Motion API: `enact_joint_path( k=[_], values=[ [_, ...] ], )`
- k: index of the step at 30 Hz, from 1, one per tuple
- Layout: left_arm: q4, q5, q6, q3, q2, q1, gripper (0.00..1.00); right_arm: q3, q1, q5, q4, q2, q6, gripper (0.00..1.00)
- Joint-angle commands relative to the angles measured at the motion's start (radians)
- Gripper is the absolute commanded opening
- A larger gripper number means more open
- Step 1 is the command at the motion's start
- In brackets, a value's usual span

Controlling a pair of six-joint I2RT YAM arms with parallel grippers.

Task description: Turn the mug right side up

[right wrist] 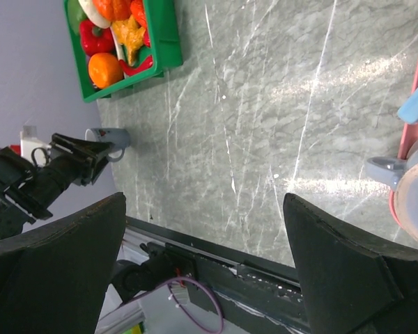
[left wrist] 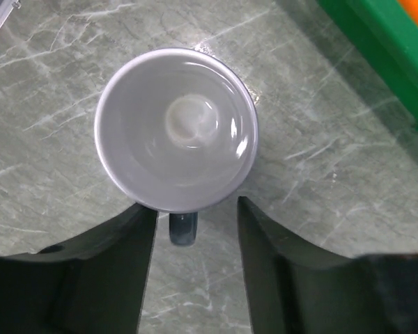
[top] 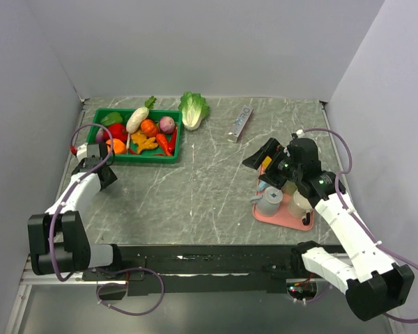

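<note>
The mug (left wrist: 175, 129) is pale grey and stands upright on the marble table, its open mouth facing the left wrist camera. Its dark handle (left wrist: 183, 228) points in between the fingers of my left gripper (left wrist: 195, 205), which is open, with a gap on each side of the handle. The top view has my left gripper (top: 104, 174) at the table's left edge, and it hides the mug. The right wrist view shows the mug (right wrist: 115, 139) in front of the left arm. My right gripper (right wrist: 205, 202) stands wide open and empty above the table's right side (top: 263, 157).
A green tray (top: 136, 158) of toy vegetables sits at the back left, just beyond the mug (left wrist: 383, 49). A toy lettuce (top: 194, 109) and a silver packet (top: 241, 123) lie further back. A pink tray (top: 292, 223) with cups (top: 269, 200) lies under my right arm.
</note>
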Motion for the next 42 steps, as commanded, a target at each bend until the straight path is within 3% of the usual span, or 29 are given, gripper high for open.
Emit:
enact_joint_path(
  k=[1, 4, 12, 17, 22, 28, 33, 37, 42],
  values=[
    [-0.013, 0.028, -0.044, 0.008, -0.076, 0.004, 0.62, 0.01, -0.016, -0.007, -0.002, 0.017, -0.009, 1.0],
    [-0.045, 0.049, -0.053, 0.012, -0.133, 0.002, 0.7, 0.034, -0.016, 0.015, -0.053, 0.038, -0.035, 0.99],
    [-0.218, 0.066, -0.068, 0.077, -0.273, 0.002, 0.91, 0.129, -0.013, 0.286, -0.262, 0.057, -0.143, 1.0],
    [-0.246, 0.166, -0.048, 0.166, -0.333, 0.002, 0.99, 0.137, -0.01, 0.34, -0.354, 0.078, -0.132, 1.0],
    [-0.229, 0.405, 0.001, 0.25, -0.339, 0.002, 0.96, 0.117, -0.005, 0.383, -0.443, 0.072, -0.06, 1.0],
    [-0.044, 0.76, 0.021, 0.22, -0.391, -0.005, 0.96, 0.112, -0.005, 0.4, -0.498, 0.064, 0.015, 1.0],
    [0.116, 0.879, 0.024, 0.161, -0.423, -0.125, 0.96, 0.116, -0.007, 0.411, -0.552, 0.069, 0.158, 1.0],
    [0.206, 0.859, 0.027, 0.123, -0.411, -0.312, 0.96, 0.146, 0.014, 0.42, -0.586, 0.092, 0.261, 1.0],
    [0.242, 0.803, 0.018, 0.117, -0.345, -0.45, 0.96, 0.233, 0.094, 0.489, -0.693, 0.196, 0.411, 1.0]
  ],
)
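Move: Left hand: the released upright mug's middle is some 4 cm ahead, 4 cm left and 2 cm lower; the green crate's middle lies about 22 cm ahead and 9 cm right. Right hand, open and empty: the upside-down grey mug is about 10 cm right, 1 cm back and 18 cm below. From that mug, the light-blue mug sits 9 cm farther out and 1 cm right, the cream mug 11 cm right and level with it. Up off the upright mug goes the left hand, fingers spreading from half open to wide; having risen some 20 cm, it sweeps about 25 cm right, the gripper levelling and turning clockwise to face forward-right. The open right hand heads right, down and back, roughly 11 cm in all, towards the grey mug on the tray, swivelling until its fingers point steeply down. ##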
